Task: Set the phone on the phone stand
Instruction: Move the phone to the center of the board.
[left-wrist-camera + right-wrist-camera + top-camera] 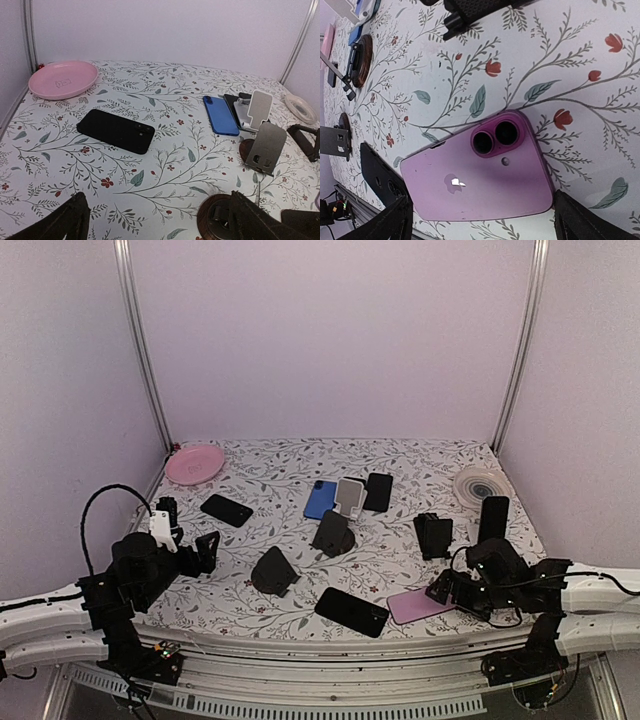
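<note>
A pink-purple phone (pixel 470 187) lies face down near the front right of the table (pixel 418 606). My right gripper (pixel 481 202) is open and low over it, one finger on each side of the phone's end, with no grip. My left gripper (pixel 157 212) is open over bare cloth at the front left (pixel 205 551), holding nothing. A round wooden-based phone stand (pixel 220 220) sits beside its right finger. More stands show: a dark one (pixel 333 534) at the centre, another (pixel 273 572) nearer the front, a white one (pixel 349 495) and a black one (pixel 433 536).
Other phones lie about: a black one (pixel 226 510) at the left, a blue one (pixel 320 499), a black one (pixel 378 492) behind the white stand, and a black one (pixel 352 612) at the front. A pink plate (pixel 194 463) and a white roll (pixel 478 484) sit at the back corners.
</note>
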Robot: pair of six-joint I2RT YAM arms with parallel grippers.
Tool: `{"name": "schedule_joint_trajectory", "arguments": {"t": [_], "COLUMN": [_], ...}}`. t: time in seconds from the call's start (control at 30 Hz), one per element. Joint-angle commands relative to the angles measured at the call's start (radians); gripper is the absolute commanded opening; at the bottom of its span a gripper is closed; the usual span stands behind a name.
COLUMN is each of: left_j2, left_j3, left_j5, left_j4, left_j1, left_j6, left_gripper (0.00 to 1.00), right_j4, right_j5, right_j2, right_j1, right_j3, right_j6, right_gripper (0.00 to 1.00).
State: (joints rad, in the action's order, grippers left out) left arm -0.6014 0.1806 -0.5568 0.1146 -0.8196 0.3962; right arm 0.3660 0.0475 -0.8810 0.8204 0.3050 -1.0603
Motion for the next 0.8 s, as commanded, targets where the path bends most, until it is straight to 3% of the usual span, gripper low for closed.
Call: {"name": "schedule_joint_trajectory", "arguments": {"t": [0.0, 0.27, 0.5, 0.6, 0.77], "left_j2": [0.007, 0.013, 0.031, 0.04, 0.043], "left_j3": [0.013, 0.012, 0.007, 0.005, 0.003], "left_j5": [0.001, 0.0, 0.0, 0.003, 0.012], "left_j4": [0.013, 0.01, 0.007, 0.005, 0.006], "left_j1": [0.015, 0.015, 0.016, 0.016, 0.018], "left_j6": [0.001, 0.003, 0.002, 0.001, 0.0], "left_gripper": [0.97, 0.97, 0.97, 0.97, 0.97], "right_j4": [-0.097, -0.295, -0.228, -0.182, -0.151], "right_j5": [-0.023, -0.047, 0.031, 0.047, 0.077], "right_j2": [-0.06, -0.436, -0.72, -0.763, -0.687], "right_j1": [0.06, 0.171, 0.168, 0.169, 0.184], "right_j3": [-0.033, 0.145, 0.435, 0.502, 0.46], "right_j6": [-0.102, -0.099, 0.042, 0.084, 0.135], "right_gripper": [0.99, 0.99, 0.99, 0.99, 0.99]}}
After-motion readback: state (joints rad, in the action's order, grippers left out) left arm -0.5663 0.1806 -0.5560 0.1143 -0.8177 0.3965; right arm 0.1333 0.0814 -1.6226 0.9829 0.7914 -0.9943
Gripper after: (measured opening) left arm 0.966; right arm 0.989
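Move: The pink phone lies right at my right hand's open fingertips, its middle about 5 cm to the left, 1 cm ahead and 2 cm below. On about the same line, some 20 cm to my right hand's left and 1 cm back, is the black phone; the grey stand is about 18 cm ahead and 23 cm left, the black stand about 16 cm ahead and 3 cm left. From my left hand, the pink phone is some 46 cm right, 8 cm back and 13 cm below. With my right hand kept low and its fingers wide open, I sweep about 15 cm left, the later part also bearing some 6 cm forward. My right finger pushes the pink phone's right end, sliding it over the board past the black stand, while the hand turns about 10 degrees counter-clockwise. ##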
